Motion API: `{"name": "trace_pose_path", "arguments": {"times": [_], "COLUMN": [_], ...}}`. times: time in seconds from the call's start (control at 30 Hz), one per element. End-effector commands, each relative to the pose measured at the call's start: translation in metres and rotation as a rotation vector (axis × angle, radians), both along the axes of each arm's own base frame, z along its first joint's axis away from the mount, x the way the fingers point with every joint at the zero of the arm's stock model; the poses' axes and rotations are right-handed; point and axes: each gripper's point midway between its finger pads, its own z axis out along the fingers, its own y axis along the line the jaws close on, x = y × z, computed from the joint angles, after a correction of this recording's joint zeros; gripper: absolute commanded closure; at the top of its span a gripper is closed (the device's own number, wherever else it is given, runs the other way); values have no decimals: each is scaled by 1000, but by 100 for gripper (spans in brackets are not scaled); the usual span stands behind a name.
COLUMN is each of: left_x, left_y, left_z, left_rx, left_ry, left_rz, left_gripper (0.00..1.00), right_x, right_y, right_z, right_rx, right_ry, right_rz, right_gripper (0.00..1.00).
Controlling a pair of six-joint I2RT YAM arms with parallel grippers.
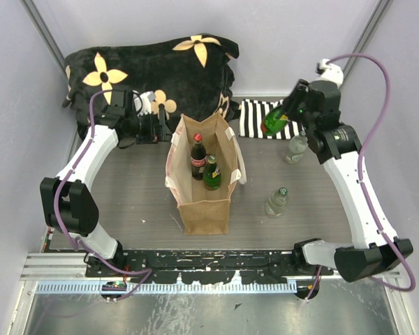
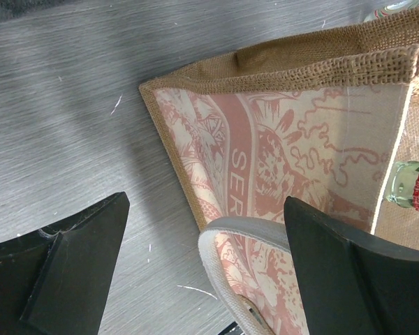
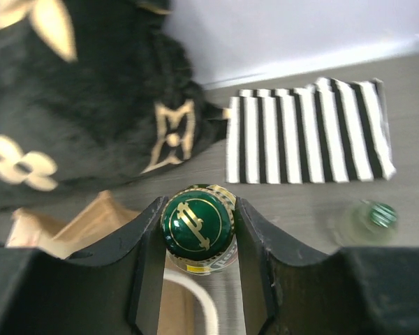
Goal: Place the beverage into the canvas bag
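The canvas bag (image 1: 206, 202) stands open and upright in the middle of the table, with a red-capped cola bottle (image 1: 197, 157) and a green bottle (image 1: 211, 173) inside it. My right gripper (image 3: 199, 209) is shut on the gold-marked cap end of another green beverage bottle (image 3: 197, 223). It holds this bottle (image 1: 272, 118) in the air over the striped cloth, right of the bag. My left gripper (image 2: 204, 209) is open at the bag's far left corner, its fingers straddling a cream handle (image 2: 223, 237) and the pinkish patterned side (image 2: 300, 139).
Two clear bottles stand right of the bag, one (image 1: 296, 148) near the right arm and one (image 1: 276, 202) closer to the front. A black flowered blanket (image 1: 153, 66) fills the back left. A black-and-white striped cloth (image 1: 258, 117) lies at the back right.
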Motion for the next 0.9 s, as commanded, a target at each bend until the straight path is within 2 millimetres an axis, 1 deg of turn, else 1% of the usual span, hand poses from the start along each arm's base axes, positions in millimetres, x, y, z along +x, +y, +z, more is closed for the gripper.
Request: {"name": "trace_pose_path", "arguments": {"times": [0.0, 0.1, 0.23, 0.3, 0.43, 0.5, 0.6, 0.83, 0.87], "left_x": [-1, -1, -3, -3, -5, -5, -5, -2, -2], "left_y": [-6, -5, -5, -5, -4, -4, -5, -6, -7], "left_z": [4, 3, 2, 1, -1, -2, -4, -4, -4], "left_rx": [-22, -21, -20, -19, -17, -17, -22, -29, -30], "left_ry": [-18, -18, -16, -16, -14, -9, -5, -3, -5], "left_rz": [-19, -19, -18, -17, -18, -17, -15, -15, -16], "left_gripper": [0, 0, 0, 0, 0, 0, 0, 0, 0], "right_x": [-12, -23, -42, -53, -80, -88, -93, -91, -90], "right_y": [66, 105, 150, 172, 206, 216, 226, 251, 255], "right_z": [114, 124, 125, 119, 103, 89, 64, 26, 23], "right_rx": [44, 1, -39, -64, -90, -98, -100, -97, -92], "right_ry": [-292, -308, -299, -281, -240, -208, -162, -113, -119], "right_rz": [161, 233, 312, 347, 413, 434, 457, 511, 518], "right_gripper": [99, 99, 99, 99, 99, 99, 99, 99, 99]}}
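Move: The right hand already holds a green bottle by its neck, and the open canvas bag's middle lies about 12 cm back, 23 cm to its left and 27 cm below. Inside stand the cola bottle (about 5 cm back, 24 cm left) and another green bottle (roughly 9 cm back, 20 cm left). A clear bottle stands some 12 cm to the hand's right and about 1 cm farther out. From the left hand, the bag's middle is roughly 11 cm back, 11 cm right and 8 cm lower. Keeping its grip on the neck, the right hand swings the green bottle about 24 cm left to the bag, first rising some 4 cm and then curving back about 10 cm, while the wrist turns roughly 30 degrees counter-clockwise and its left side dips. Once over the open mouth, beside the cola bottle and the other green one, the sideways travel stops and the hand lowers the bottle about 8 cm from its highest point, fingers still closed. ##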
